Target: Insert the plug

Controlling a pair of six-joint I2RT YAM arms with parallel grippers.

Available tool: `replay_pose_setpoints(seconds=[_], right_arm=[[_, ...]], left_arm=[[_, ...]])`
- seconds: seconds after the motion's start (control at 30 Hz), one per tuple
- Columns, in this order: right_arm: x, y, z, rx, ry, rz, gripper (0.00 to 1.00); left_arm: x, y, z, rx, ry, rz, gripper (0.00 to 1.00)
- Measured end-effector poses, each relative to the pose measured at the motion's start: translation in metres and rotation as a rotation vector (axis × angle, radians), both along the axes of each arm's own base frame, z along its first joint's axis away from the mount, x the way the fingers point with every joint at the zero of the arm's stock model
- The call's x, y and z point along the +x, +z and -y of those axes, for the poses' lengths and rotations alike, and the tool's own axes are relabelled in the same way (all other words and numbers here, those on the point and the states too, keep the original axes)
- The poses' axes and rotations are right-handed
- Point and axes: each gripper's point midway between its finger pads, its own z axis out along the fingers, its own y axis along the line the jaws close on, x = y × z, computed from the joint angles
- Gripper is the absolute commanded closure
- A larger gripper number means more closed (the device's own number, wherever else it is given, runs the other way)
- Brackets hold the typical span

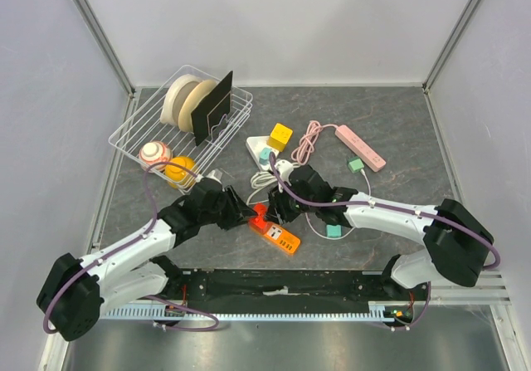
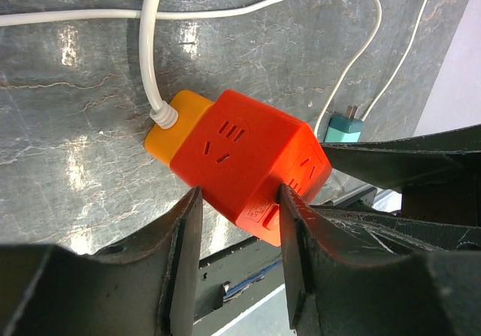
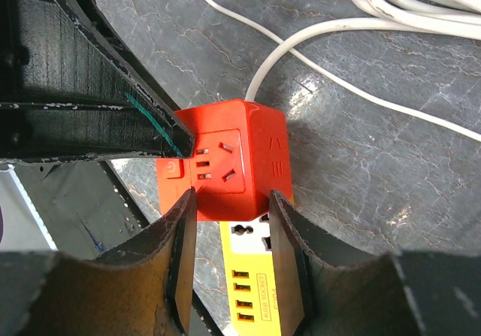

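A red cube socket (image 1: 260, 214) sits on one end of a yellow power strip (image 1: 284, 240) near the table's front middle. In the left wrist view the red cube (image 2: 233, 155) lies between my left gripper's (image 2: 238, 197) fingers, both touching its sides; the strip's yellow end (image 2: 171, 125) with its white cord (image 2: 154, 65) shows behind. My right gripper (image 3: 231, 197) straddles the strip (image 3: 252, 276) with its fingertips at the cube's (image 3: 225, 155) near corners; whether they press on either is unclear. Any plug pins under the cube are hidden. From above, both grippers (image 1: 247, 213) (image 1: 278, 209) meet at the cube.
A wire dish rack (image 1: 141, 130) with pale round plates and a black plate stands back left, two round items in its front end. Behind the arms lie a yellow cube (image 1: 280, 136), a pink power strip (image 1: 361, 147), coiled white cable (image 1: 265, 180) and teal plugs (image 1: 333, 231) (image 1: 356, 164).
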Motion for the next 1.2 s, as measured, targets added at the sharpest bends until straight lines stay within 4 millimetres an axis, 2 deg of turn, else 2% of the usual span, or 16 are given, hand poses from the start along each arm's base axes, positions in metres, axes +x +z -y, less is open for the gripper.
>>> replay_pose_setpoints(seconds=[0.17, 0.4, 0.53, 0.57, 0.67, 0.9, 1.0, 1.1, 1.2], right_arm=[[0.002, 0.004, -0.002, -0.001, -0.002, 0.002, 0.6], [0.006, 0.006, -0.001, -0.046, -0.01, -0.011, 0.57], [0.01, 0.007, -0.004, -0.055, -0.013, -0.008, 0.48], [0.011, 0.008, -0.005, -0.051, -0.015, -0.001, 0.42], [0.014, 0.01, -0.005, -0.049, -0.03, 0.015, 0.34], [0.016, 0.017, 0.011, -0.107, -0.085, 0.066, 0.21], [0.017, 0.037, 0.021, -0.096, -0.11, 0.116, 0.16], [0.021, 0.072, 0.031, -0.031, -0.156, 0.188, 0.12], [0.032, 0.105, 0.052, 0.036, -0.243, 0.266, 0.08]], left_arm=[[0.0, -0.002, -0.001, -0.001, 0.016, -0.005, 0.63], [0.001, -0.003, 0.0, -0.054, 0.067, -0.012, 0.66], [0.003, -0.003, 0.0, -0.054, 0.078, -0.018, 0.64], [0.004, -0.003, 0.001, -0.054, 0.081, -0.018, 0.64], [0.008, -0.003, 0.005, -0.061, 0.081, -0.021, 0.61], [0.016, 0.002, 0.017, -0.055, 0.053, -0.036, 0.55], [0.019, 0.004, 0.019, -0.044, 0.039, -0.024, 0.54], [0.026, 0.003, 0.018, -0.019, 0.028, -0.022, 0.53], [0.047, 0.008, 0.021, 0.005, 0.013, -0.013, 0.46]])
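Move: Pinched between both hands, the red cube socket sits on the cable end of the orange strip, its middle about 2 cm to the left hand's right and 2 cm to the right hand's left, some 1 cm below both. The strip's middle lies 6 cm right of the left hand, 4 cm nearer and 4 cm lower. From the right hand, the white cable coil is about 11 cm ahead and 2 cm left, the teal plug 3 cm back and 16 cm right, both 6 cm down. Still gripping the red cube, the right hand edges about 1 cm forward and up, then opens wide, lets go and climbs away from the cube, some 10 cm up, 5 cm right and a little forward, turning about 15 degrees clockwise. The left fingers stay on the cube; after near stillness that hand carries it about 5 cm forward and slightly right. ##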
